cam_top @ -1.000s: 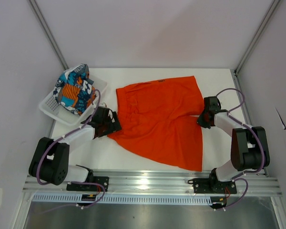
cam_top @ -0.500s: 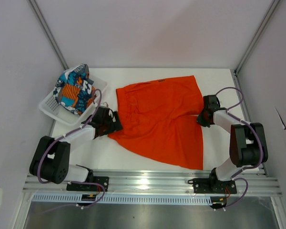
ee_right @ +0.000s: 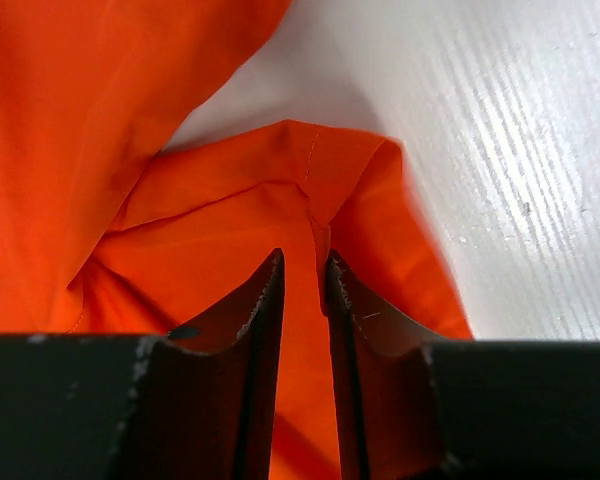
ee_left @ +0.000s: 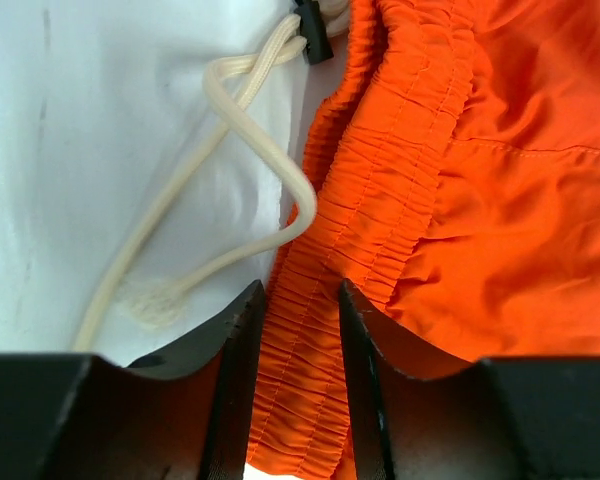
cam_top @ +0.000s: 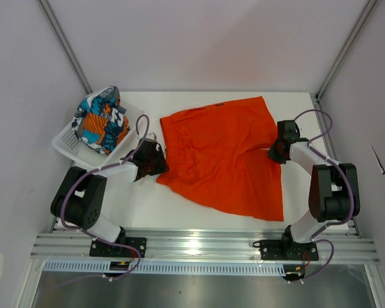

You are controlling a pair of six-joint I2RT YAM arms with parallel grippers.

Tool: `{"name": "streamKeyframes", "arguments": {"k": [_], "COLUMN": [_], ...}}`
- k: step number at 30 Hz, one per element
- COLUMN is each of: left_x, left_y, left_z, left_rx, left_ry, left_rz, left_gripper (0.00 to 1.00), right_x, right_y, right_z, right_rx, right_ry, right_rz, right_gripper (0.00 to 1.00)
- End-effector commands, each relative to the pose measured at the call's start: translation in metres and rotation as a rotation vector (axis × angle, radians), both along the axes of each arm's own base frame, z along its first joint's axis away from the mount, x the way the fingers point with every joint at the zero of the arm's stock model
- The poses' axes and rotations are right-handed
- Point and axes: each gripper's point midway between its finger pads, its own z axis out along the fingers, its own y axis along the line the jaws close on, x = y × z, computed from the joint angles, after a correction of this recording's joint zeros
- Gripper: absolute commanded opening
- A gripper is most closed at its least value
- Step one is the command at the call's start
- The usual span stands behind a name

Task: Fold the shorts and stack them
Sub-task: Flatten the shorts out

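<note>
The orange shorts (cam_top: pixel 221 154) lie spread on the white table. My left gripper (cam_top: pixel 155 157) is shut on their gathered elastic waistband (ee_left: pixel 310 330) at the left side. The white drawstring (ee_left: pixel 230 160) loops on the table beside it. My right gripper (cam_top: pixel 277 149) is shut on the crotch seam (ee_right: pixel 310 230) at the right side. The patterned shorts (cam_top: pixel 101 120), in blue, orange, white and black, lie bunched in the white mesh basket (cam_top: pixel 67 142) at the far left.
Grey walls and metal posts enclose the table on three sides. The metal rail (cam_top: pixel 199 247) with both arm bases runs along the near edge. The basket stands just behind my left arm.
Both grippers have moved away from the arm bases and slightly right, dragging the orange shorts with them. The near leg hem has slid off the front edge zone toward the middle.
</note>
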Motion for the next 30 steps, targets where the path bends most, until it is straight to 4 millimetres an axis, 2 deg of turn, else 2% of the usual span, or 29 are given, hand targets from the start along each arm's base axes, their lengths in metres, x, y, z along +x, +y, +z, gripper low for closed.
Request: {"name": "streamKeyframes", "arguments": {"k": [1, 4, 5, 7, 8, 9, 10, 13, 15, 26, 30], "left_x": [-0.045, -0.046, -0.045, -0.045, -0.046, -0.046, -0.046, -0.046, -0.046, -0.047, -0.046], "left_y": [0.008, 0.009, 0.008, 0.008, 0.008, 0.009, 0.008, 0.009, 0.008, 0.009, 0.008], "left_z": [-0.041, -0.042, -0.041, -0.041, -0.041, -0.042, -0.042, -0.042, -0.041, -0.041, -0.041], "left_rx": [0.055, 0.056, 0.056, 0.055, 0.053, 0.055, 0.056, 0.056, 0.053, 0.057, 0.055], "left_ry": [0.196, 0.195, 0.192, 0.189, 0.19, 0.189, 0.19, 0.19, 0.187, 0.187, 0.182], "left_rz": [-0.034, -0.033, -0.038, -0.036, -0.037, -0.038, -0.04, -0.038, -0.039, -0.044, -0.046], "left_gripper": [0.39, 0.39, 0.39, 0.27, 0.16, 0.1, 0.0, 0.0, 0.0, 0.0, 0.0], "right_x": [0.01, 0.01, 0.008, 0.009, 0.009, 0.01, 0.011, 0.016, 0.019, 0.047, 0.058], "right_y": [-0.008, -0.012, -0.013, -0.017, -0.019, -0.022, -0.023, -0.023, -0.036, -0.078, -0.08], "right_z": [0.007, 0.005, 0.003, 0.002, 0.001, 0.001, -0.001, -0.002, -0.004, -0.006, -0.015], "right_rx": [-0.019, -0.02, -0.018, -0.017, -0.02, -0.02, -0.017, -0.005, -0.009, -0.044, -0.025], "right_ry": [-0.013, -0.012, -0.004, -0.008, -0.007, -0.008, -0.006, -0.012, -0.008, 0.023, 0.043], "right_rz": [-0.01, -0.019, -0.022, -0.035, -0.043, -0.049, -0.055, -0.06, -0.101, -0.206, -0.205], "right_gripper": [0.26, 0.26, 0.22, 0.13, 0.08, 0.06, 0.0, 0.0, 0.0, 0.0, 0.02]}}
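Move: Just beneath the left fingertips, within a centimetre or so, lies the near end of the shorts' waistband; the drawstring is about 4 cm ahead and 4 cm left of them, the basket some 16 cm ahead and 28 cm left. The right fingertips straddle the near leg's far hem corner, about 1 cm ahead and 1 cm down, with the far leg's hem corner roughly 8 cm straight ahead and the near leg's other hem corner some 26 cm back and 3 cm right. Closing from part-open, both hands pinch the cloth: the left shuts on the waistband's outer edge and stays there. The right shuts on the near leg's hem corner while already easing right, then draws it right and forward, away from the left hand, ending about 7 cm right, 5 cm forward and slightly lower, turned some 10 degrees clockwise. ##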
